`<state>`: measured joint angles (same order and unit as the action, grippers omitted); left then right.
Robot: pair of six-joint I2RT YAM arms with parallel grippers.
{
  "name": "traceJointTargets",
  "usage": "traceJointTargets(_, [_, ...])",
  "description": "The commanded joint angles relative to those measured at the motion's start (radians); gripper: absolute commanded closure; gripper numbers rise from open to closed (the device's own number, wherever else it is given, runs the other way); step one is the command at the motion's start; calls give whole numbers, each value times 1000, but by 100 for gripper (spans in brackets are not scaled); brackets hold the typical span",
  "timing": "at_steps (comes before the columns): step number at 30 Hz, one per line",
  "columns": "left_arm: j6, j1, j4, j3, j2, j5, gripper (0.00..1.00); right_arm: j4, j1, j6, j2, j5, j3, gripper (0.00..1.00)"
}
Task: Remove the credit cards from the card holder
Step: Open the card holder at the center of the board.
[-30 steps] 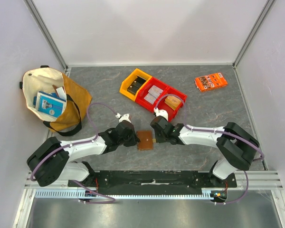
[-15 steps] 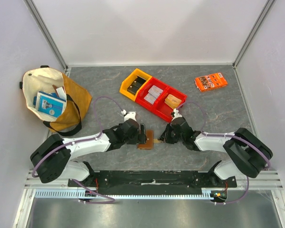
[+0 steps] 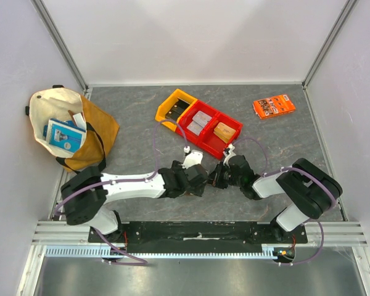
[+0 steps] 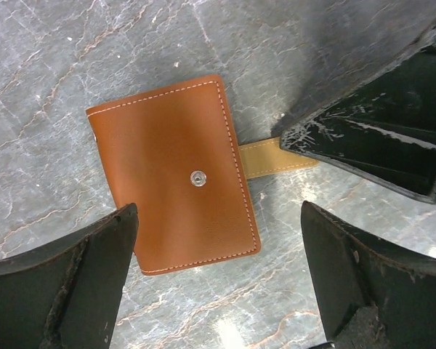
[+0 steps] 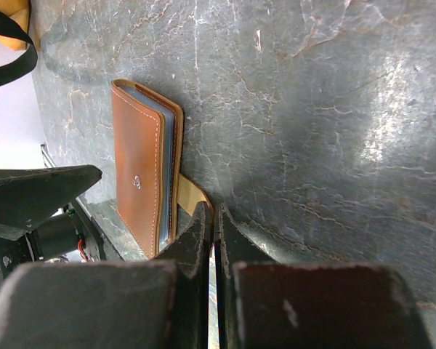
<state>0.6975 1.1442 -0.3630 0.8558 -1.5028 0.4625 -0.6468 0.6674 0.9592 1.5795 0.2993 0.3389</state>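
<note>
The brown leather card holder (image 4: 174, 174) lies closed and flat on the grey table, snap stud up, its tan closure tab (image 4: 265, 160) sticking out to the right. My left gripper (image 4: 218, 211) hovers over it, open, one finger on each side. In the top view the left gripper (image 3: 196, 179) hides the holder. My right gripper (image 5: 214, 212) is low on the table, shut on the end of the tab (image 5: 187, 190). A pale blue-grey edge (image 5: 168, 138) shows between the covers; I cannot tell whether it is the credit cards.
A cream and tan tote bag (image 3: 68, 129) with a blue packet lies at the left. A yellow bin (image 3: 174, 109) and red bins (image 3: 209, 126) with small items stand behind the grippers. An orange printed packet (image 3: 274, 105) lies at the back right.
My left gripper has opened and slid right, over the card holder. My right gripper is still about as low, shut on the tab, and has turned with its fingers nearly in place.
</note>
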Motion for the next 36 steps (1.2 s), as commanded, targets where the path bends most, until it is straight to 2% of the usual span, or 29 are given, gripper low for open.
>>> traceJointTargets(1, [-18,23,-131,86,-85,134,3,27,0,-19,-26,-6,-11,100])
traceJointTargets(13, [-20,100,-261,225,-235,226,6,70,-2,-46,-38,-15,-5,100])
traceJointTargets(15, [-1,100,-290,235,-243,251,10,78,-2,-51,-39,-15,-5,100])
traceJointTargets(20, [23,95,-335,230,-188,312,21,111,-2,-72,-62,-20,2,100])
traceJointTargets(29, [40,69,-366,216,-80,340,26,177,0,-115,-88,-26,17,100])
traceJointTargets(36, [10,-26,-337,177,10,331,34,257,0,-174,-99,-11,40,100])
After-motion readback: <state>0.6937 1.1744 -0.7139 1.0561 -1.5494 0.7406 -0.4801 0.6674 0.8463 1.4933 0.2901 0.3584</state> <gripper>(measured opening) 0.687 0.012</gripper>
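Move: The closed card holder lies flat almost under the open left gripper, about 2 cm ahead, 1 cm to its left and 4 cm below. Its yellowish strap, already pinched by the right fingers, is about 3 cm ahead and 4 cm to the right of the left hand, as low as the holder. The red tray stands some 19 cm ahead and 6 cm to the right. From the right hand the holder's middle is roughly 7 cm left and 2 cm back. Sink the left gripper about 2 cm, rolling its left side up some 20 degrees so the right-hand finger dips at the holder's right edge. Catch the cover's free edge with that finger, then lift up and left with some forward travel, over 6 cm of rise, letting the fingers close partway. Keep the right fingers shut on the strap, easing about 1 cm right. ##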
